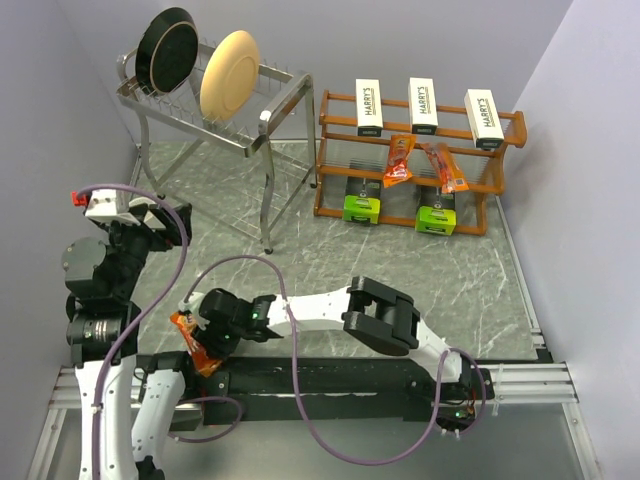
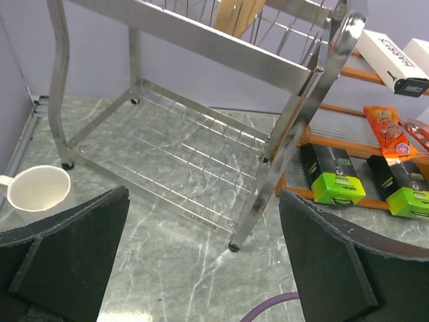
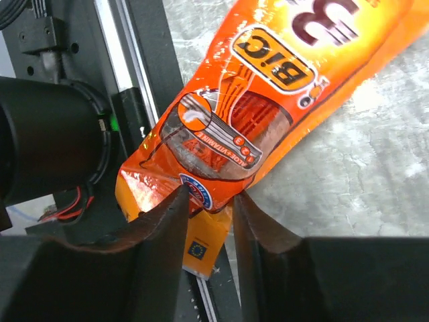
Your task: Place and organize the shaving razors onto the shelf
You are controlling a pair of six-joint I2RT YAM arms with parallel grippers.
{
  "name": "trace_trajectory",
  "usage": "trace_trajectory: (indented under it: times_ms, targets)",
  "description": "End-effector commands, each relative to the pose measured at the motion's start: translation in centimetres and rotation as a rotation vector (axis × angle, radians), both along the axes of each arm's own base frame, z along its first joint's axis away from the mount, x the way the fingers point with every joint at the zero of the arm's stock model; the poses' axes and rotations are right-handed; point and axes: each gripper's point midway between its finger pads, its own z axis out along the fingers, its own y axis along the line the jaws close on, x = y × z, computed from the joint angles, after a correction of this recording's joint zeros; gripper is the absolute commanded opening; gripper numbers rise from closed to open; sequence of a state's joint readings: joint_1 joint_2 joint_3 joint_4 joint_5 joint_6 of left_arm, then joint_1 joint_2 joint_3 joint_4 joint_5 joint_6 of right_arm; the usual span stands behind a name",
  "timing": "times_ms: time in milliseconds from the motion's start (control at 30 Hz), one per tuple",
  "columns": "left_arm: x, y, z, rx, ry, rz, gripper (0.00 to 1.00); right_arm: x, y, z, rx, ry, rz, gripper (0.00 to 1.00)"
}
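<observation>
An orange BIC razor pack (image 3: 248, 121) lies at the table's near left edge, its lower end over the black base rail. My right gripper (image 3: 209, 208) has both fingers pressed on that lower end; from above, the right gripper (image 1: 205, 335) sits over the orange pack (image 1: 188, 338). The wooden shelf (image 1: 505, 130) stands at the far right. It holds three white HARRY'S boxes (image 1: 424, 103) on top, two orange packs (image 1: 399, 160) in the middle and two black-and-green packs (image 1: 362, 200) at the bottom. My left gripper (image 2: 201, 268) hangs open over bare table, holding nothing.
A silver metal rack (image 1: 270, 110) with a black plate (image 1: 165, 48) and a cream plate (image 1: 230, 72) stands at the far left. Its near leg (image 2: 295, 127) rises between my left gripper and the shelf. A white mug (image 2: 40, 192) sits in front of the rack's left side.
</observation>
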State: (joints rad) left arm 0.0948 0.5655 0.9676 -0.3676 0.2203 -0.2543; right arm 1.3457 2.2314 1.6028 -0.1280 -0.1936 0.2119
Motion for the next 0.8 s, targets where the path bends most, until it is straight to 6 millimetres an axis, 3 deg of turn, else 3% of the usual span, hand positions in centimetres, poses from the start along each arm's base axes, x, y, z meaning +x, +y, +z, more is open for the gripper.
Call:
trace_trajectory:
  times_ms: [0,100,200,233,300,333,367,400,433,467,500,533,567,600,633,700,767]
  targets:
    - [0.6,-0.5,0.5,-0.041,-0.029,-0.033,0.99,2.1,-2.4,-3.7,-0.104,-0.073,-0.057,0.27]
    - [1.1,-0.5,0.2,-0.046,-0.023,-0.038,0.99,2.5,-2.5,-3.1,-0.090,-0.100,-0.047,0.08]
    - [1.5,-0.6,0.5,-0.023,-0.032,-0.052,1.00,3.8,-3.5,-0.5,-0.062,-0.129,-0.039,0.00]
    - [1.6,-0.8,0.7,-0.016,-0.036,-0.063,0.99,4.3,-3.5,2.7,-0.008,-0.145,-0.042,0.00]
    - [1.9,-0.9,0.7,0.004,-0.038,-0.076,1.00,5.6,-5.1,4.9,0.012,-0.144,-0.028,0.00]
    - [1.8,-1.3,0.9,0.014,-0.045,-0.101,0.99,5.9,-5.6,8.5,0.074,-0.160,-0.023,0.00]
    - [1.9,-1.5,0.9,0.026,-0.048,-0.113,1.00,7.3,-7.0,9.7,0.078,-0.162,-0.030,0.00]
    - [2.0,-1.6,0.8,0.031,-0.047,-0.123,0.99,6.7,-7.9,10.7,0.101,-0.128,0.006,0.00]
    - [2.1,-1.8,0.9,0.035,-0.052,-0.138,1.00,7.1,-9.1,13.9,0.156,-0.139,0.008,0.00]
    - [2.1,-2.4,0.8,0.039,-0.051,-0.176,0.99,7.2,-10.4,14.5,0.152,-0.115,0.011,0.00]
    - [2.2,-2.8,0.8,0.035,-0.051,-0.197,0.99,8.6,-12.2,14.8,0.145,-0.121,-0.002,0.01]
    - [2.3,-3.0,0.4,0.029,-0.046,-0.212,1.00,8.5,-13.4,17.0,0.185,-0.123,0.010,0.01]
    - [2.6,-3.0,0.7,0.023,-0.063,-0.208,1.00,8.7,-14.9,17.0,0.161,-0.120,0.009,0.01]
    - [2.9,-3.4,0.4,0.001,-0.056,-0.216,1.00,10.1,-16.7,16.8,0.146,-0.120,-0.029,0.01]
    - [3.1,-3.6,0.2,0.007,-0.049,-0.218,0.99,10.6,-17.9,18.0,0.160,-0.147,-0.045,0.02]
    - [3.3,-4.6,-0.1,0.045,-0.052,-0.263,1.00,11.7,-20.2,17.8,0.134,-0.177,-0.068,0.02]
    - [3.2,-5.2,-0.2,0.060,-0.054,-0.292,1.00,14.7,-22.7,18.5,0.134,-0.223,-0.157,0.04]
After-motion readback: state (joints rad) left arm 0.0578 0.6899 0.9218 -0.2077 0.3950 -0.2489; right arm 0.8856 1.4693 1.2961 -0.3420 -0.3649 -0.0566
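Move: The last orange razor bag lies at the table's near left corner, between the right hand's half-closed fingers, its middle about 2 cm ahead, 3 cm left and 1 cm below. From that hand, the dish rack's front foot stands about 23 cm ahead and 14 cm right, and the left green razor box on the wooden shelf about 35 cm ahead and 36 cm right. From the high left hand the bag is roughly 14 cm back, 4 cm right and 34 cm down. Staying low at first, the right hand shuts its fingers on the near end of the orange bag, then sweeps up about 20 cm, right nearly as far and forward some 15 cm, speeding up towards the wooden shelf while the fingers tilt some 15 degrees nearer level. The left hand, empty and open, eases 3 cm forward and as much right, turning about 10 degrees clockwise. ##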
